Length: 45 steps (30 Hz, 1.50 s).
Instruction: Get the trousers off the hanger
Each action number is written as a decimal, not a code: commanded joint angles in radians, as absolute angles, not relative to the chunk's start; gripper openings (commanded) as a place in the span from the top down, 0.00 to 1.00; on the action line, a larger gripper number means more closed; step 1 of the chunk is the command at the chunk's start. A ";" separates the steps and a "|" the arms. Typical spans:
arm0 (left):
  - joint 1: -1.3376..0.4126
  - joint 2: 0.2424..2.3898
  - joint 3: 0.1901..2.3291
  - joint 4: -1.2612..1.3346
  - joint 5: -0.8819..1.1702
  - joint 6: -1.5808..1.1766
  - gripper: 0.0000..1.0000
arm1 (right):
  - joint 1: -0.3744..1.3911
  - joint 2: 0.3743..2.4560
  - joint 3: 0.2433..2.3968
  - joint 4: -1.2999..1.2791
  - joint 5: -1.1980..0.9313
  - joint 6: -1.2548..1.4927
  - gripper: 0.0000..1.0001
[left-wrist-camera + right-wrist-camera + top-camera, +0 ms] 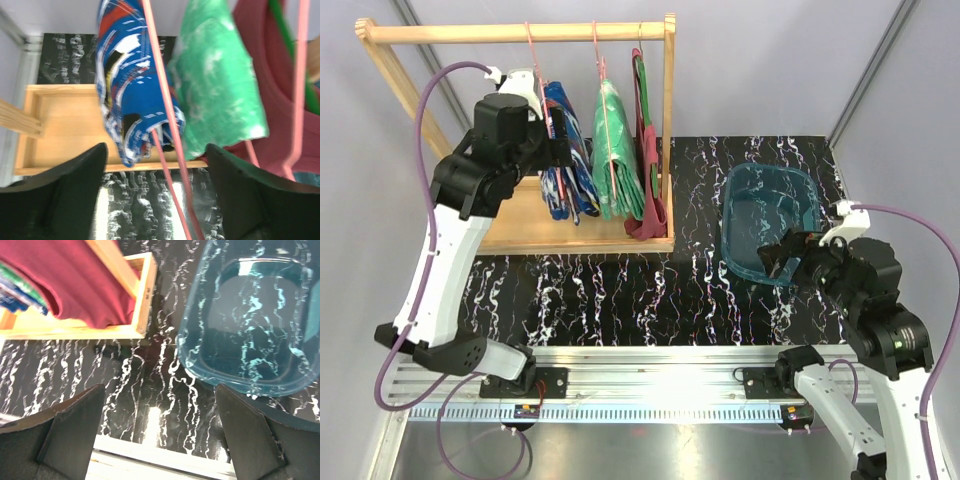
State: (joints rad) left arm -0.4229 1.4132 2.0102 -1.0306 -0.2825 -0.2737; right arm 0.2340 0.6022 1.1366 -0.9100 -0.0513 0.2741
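Observation:
The blue trousers (567, 150) with red and white splashes hang folded over a pink hanger (531, 55) on the wooden rack's rail (470, 33). The green trousers (613, 150) hang just right of them. My left gripper (552, 140) is raised against the left side of the blue trousers. In the left wrist view it (156, 192) is open, and the pink hanger's wires (167, 115) run between its jaws without touching them. The blue trousers (125, 85) and green trousers (220, 85) hang just beyond. My right gripper (782, 252) is open and empty (157, 435) over the table beside the tub.
A dark red garment (645, 195) hangs at the rack's right end, also in both wrist views (272, 105) (75, 275). The rack's wooden base tray (515, 220) lies under the clothes. A clear blue tub (770, 215) (255, 315) sits at the right on the black marbled table (620, 300).

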 commanded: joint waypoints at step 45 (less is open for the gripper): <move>-0.425 1.408 2.209 -0.664 -0.345 -0.256 1.00 | 0.238 0.701 1.371 -0.787 -0.232 0.203 0.01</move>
State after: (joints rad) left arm -0.4248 1.4178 2.0861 -0.9497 -0.3435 -0.2623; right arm 0.2340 0.6624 1.3071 -0.8242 -0.2043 0.2352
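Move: Between the left hand's open fingers runs the near end of the hanger with the blue trousers, about 2 cm ahead and 1 cm to the right, at finger height. The blue trousers hang about 11 cm straight ahead and 7 cm lower; the green trousers are some 10 cm ahead, 9 cm right and 7 cm lower, with the maroon trousers roughly 10 cm ahead and 16 cm right, 8 cm lower. From the right hand, that hanger end lies about 16 cm ahead, 40 cm left and 11 cm higher. Closing fully on the near end of the pink hanger, the left fingers pinch it while the hand eases about 2 cm left and 1 cm forward; then, keeping that grip, the hand lifts some 5 cm and tips its fingers up about 10 degrees to raise the hook at the rail. The empty, open right hand rises roughly 8 cm, drifts 2 or 3 cm left and tips its fingers upward too. ##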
